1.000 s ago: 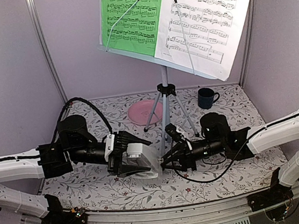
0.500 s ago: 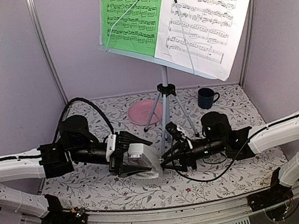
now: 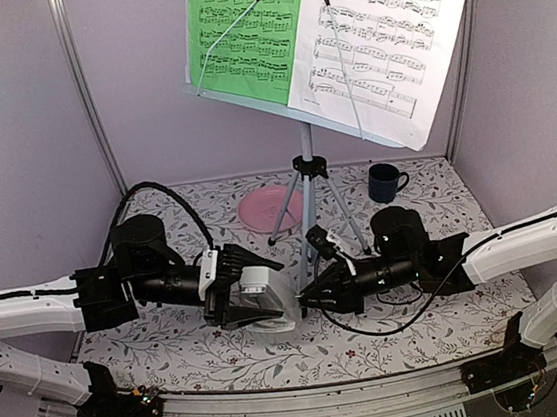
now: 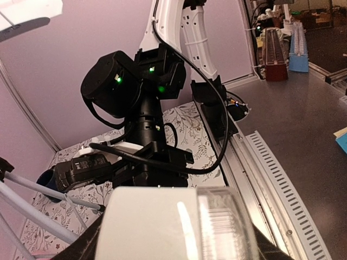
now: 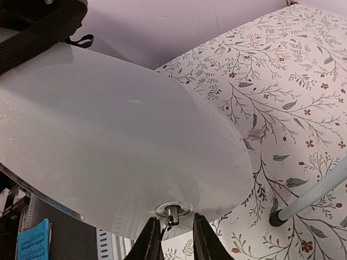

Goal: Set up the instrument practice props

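The white pyramid-shaped metronome (image 3: 271, 292) lies tipped on its side above the table, with my left gripper (image 3: 240, 298) shut on it. Its white body and clear front fill the bottom middle of the left wrist view (image 4: 173, 222), between my left gripper (image 4: 173, 250) jaws. My right gripper (image 3: 307, 299) is at the metronome's flank (image 5: 119, 146). A small metal stub (image 5: 172, 211) on that flank sits between the narrowly open right gripper (image 5: 172, 238) fingers, with a gap on each side. The music stand (image 3: 306, 160) stands behind, carrying the green music sheet (image 3: 243, 26) and the white music sheet (image 3: 379, 31).
A pink plate (image 3: 269, 210) and a dark blue mug (image 3: 384, 182) sit at the back of the floral tablecloth. The stand's tripod legs (image 3: 289, 212) spread just behind both grippers; one foot (image 5: 277, 218) lies close to the right fingers. Walls close in on both sides.
The right gripper's fingers spread a little, then narrowed around the metal stub, and that arm edged left toward the metronome. The left arm and the metronome barely moved.
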Tool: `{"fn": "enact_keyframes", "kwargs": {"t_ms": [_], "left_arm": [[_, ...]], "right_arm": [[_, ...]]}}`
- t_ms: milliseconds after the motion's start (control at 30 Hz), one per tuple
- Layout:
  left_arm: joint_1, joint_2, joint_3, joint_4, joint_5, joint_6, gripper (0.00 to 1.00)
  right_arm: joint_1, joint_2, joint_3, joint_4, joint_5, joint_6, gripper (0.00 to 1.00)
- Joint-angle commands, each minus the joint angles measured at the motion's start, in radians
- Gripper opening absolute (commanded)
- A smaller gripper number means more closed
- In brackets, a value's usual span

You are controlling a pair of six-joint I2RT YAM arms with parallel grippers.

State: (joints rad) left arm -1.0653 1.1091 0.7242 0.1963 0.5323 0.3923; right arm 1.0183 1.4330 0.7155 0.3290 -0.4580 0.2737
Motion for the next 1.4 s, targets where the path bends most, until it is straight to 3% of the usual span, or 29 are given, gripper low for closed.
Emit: {"fn": "enact_keyframes", "kwargs": {"t_ms": [0,233,400,600,833,1367], "left_arm": [[-0.011,-0.018,0.023,0.131,0.009,0.010,0.22],[-0.011,-0.015,0.025,0.132,0.020,0.014,0.22],[-0.011,-0.015,0.030,0.113,0.029,0.027,0.22],[-0.014,-0.022,0.032,0.102,0.017,0.045,0.21],[-0.038,-0.048,0.055,0.023,-0.012,0.148,0.21],[-0.326,-0.007,0.099,-0.163,-0.310,0.511,0.19]], "right_arm": [[0.006,0.002,0.027,-0.033,0.016,0.002,0.20],[0.006,0.014,0.043,-0.006,-0.034,0.012,0.12],[0.006,0.027,0.059,0.004,-0.047,0.033,0.17],[0.005,0.030,0.055,0.001,-0.043,0.053,0.00],[-0.032,0.024,0.045,0.018,-0.066,0.116,0.00],[-0.194,0.042,-0.028,0.243,-0.219,0.495,0.00]]}}
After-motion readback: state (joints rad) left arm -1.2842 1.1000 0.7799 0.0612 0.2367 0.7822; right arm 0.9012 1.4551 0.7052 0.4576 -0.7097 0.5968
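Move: The metronome's winding key is at the right hand's parted fingertips, about 1 cm to their left. The metronome's body lies some 5 cm left of that hand and 4 cm higher; the music stand's legs are about 8 cm ahead and 3 cm right, the pink plate some 19 cm ahead and 5 cm left, down on the table. From the left hand, which already grips the metronome, the key is roughly 5 cm right, level fore and aft, and 9 cm below. Right fingers pinch the key; wrists counter-rotate some 20 degrees each, left drawing 3 cm back, right rising 2. ##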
